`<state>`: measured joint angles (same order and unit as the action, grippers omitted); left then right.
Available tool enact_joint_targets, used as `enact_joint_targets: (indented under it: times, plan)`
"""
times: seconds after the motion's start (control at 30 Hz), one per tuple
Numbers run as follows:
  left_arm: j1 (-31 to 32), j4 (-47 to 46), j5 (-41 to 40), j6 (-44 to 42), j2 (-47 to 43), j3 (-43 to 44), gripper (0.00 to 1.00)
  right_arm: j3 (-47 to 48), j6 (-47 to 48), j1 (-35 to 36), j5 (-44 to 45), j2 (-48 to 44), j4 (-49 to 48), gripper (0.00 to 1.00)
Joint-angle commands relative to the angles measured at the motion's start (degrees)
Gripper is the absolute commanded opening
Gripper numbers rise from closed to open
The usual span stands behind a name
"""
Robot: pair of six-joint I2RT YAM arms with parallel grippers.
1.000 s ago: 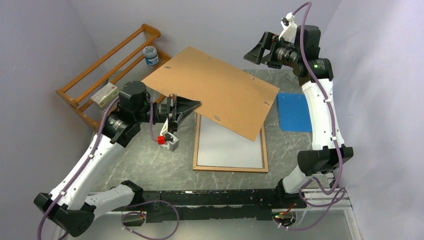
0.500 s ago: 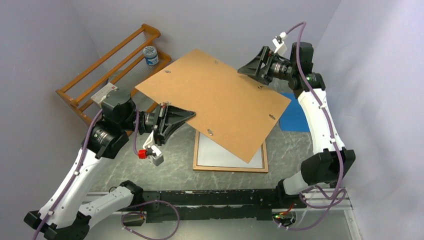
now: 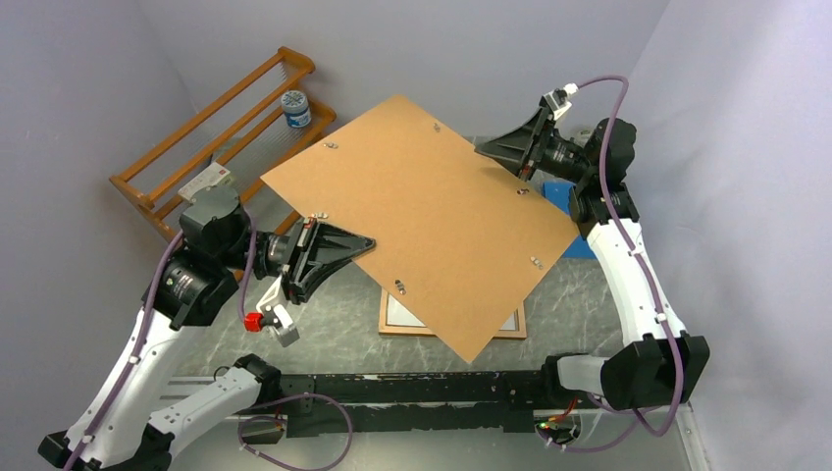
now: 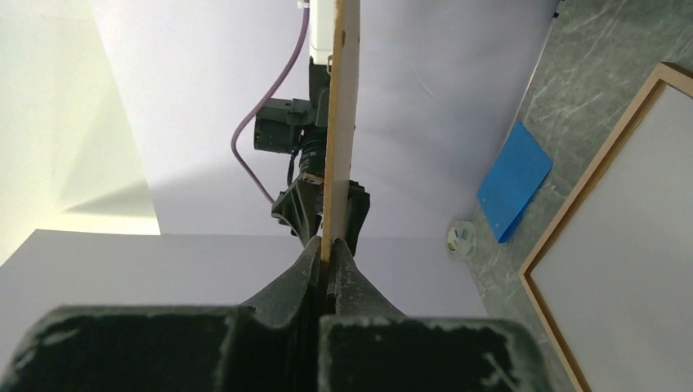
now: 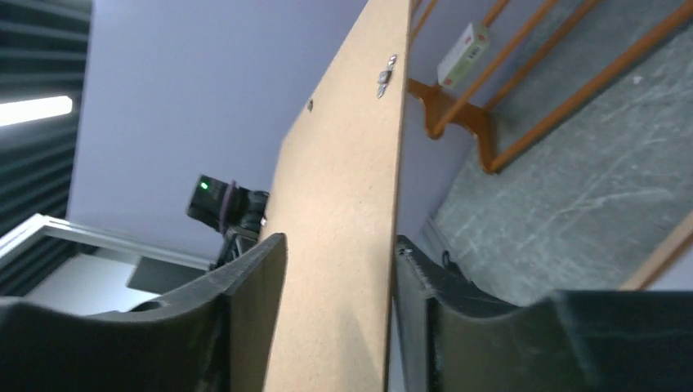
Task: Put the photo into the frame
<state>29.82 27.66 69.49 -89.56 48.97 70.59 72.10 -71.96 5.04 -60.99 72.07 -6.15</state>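
The plain brown backing board point(image 3: 422, 216) hangs tilted above the table. My left gripper point(image 3: 368, 240) is shut on its left edge; in the left wrist view the board point(image 4: 342, 122) rises edge-on from between the pinched fingers of the left gripper point(image 4: 330, 245). My right gripper point(image 3: 481, 149) straddles the far right edge, and the board point(image 5: 351, 163) passes between the right gripper's point(image 5: 339, 241) open fingers with a gap. The frame point(image 3: 412, 331) lies flat below, mostly covered. Its inside point(image 4: 637, 269) is plain and pale; I cannot tell whether that is the photo.
An orange wooden rack point(image 3: 196, 147) stands at the back left with a small jar point(image 3: 295, 108) and a small box point(image 3: 206, 182) on it. A blue sheet point(image 4: 513, 180) lies on the table right of the frame, with a small round object point(image 4: 461, 238) near it.
The board has swung up and toward the near side, covering more of the frame. The left arm drew back with it. The right gripper moved level onto the far edge, its jaws narrowing.
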Motion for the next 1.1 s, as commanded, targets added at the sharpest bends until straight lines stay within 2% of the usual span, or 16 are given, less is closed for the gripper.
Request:
enact_joint_targets:
  times: [0.0,0.1,0.17,0.33,0.57,0.73,0.93,1.07]
  plan:
    - [0.0,1.0,2.5,-2.2,1.0,4.3,0.02,-0.3,-9.7,0.5,-4.8,-2.1,-11.5,0.45]
    - [0.0,2.6,2.8,-1.7,1.0,4.8,0.03,-1.4,-13.4,0.7,-5.7,-2.0,-15.4,0.35]
    - [0.0,2.2,3.1,-0.5,1.1,4.5,0.02,-1.3,-14.0,0.8,-6.2,-2.0,-16.5,0.32]
    - [0.0,5.8,3.7,-1.6,2.6,5.9,0.03,0.6,-11.8,2.0,-7.1,-1.9,-14.2,0.44]
    - [0.0,9.7,2.3,-3.2,4.7,7.2,0.03,0.4,-12.5,3.7,-9.6,-2.0,-17.0,0.46]
    - [0.0,9.0,-0.6,-1.7,5.1,6.4,0.03,0.1,-11.9,3.9,-9.8,-2.0,-17.1,0.32]
    - [0.0,2.8,-7.7,9.0,4.8,2.8,0.15,-1.4,-14.4,4.0,-8.3,-1.4,-21.4,0.0]
    - [-0.1,-6.7,-11.8,18.3,3.6,-3.3,0.32,-3.0,-19.1,3.8,-6.0,-0.9,-27.9,0.0]
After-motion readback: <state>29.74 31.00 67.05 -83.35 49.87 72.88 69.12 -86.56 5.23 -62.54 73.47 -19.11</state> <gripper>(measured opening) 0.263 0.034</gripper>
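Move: The backing board is level with both hands. Its middle is about 12 cm back and 10 cm left of the right hand, whose half-open fingers straddle its far-right edge, and about 4 cm ahead and 10 cm right of the left hand, which pinches its near-left edge. The frame lies some 40 cm below, its middle roughly 2 cm ahead and 4 cm left of the right hand; the blue folder, as low, is about 12 cm ahead and 22 cm right of that hand. The right hand stays almost in place, drifting up and a little back by about 1 cm, while its fingers narrow, reopen slightly and then shut on the board's far-right edge. The left hand keeps its pinch on the near-left edge while easing about 1.5 cm up and slightly back, then opens its fingers about a quarter of their range, tilting some 10 degrees and starting down and forward. ##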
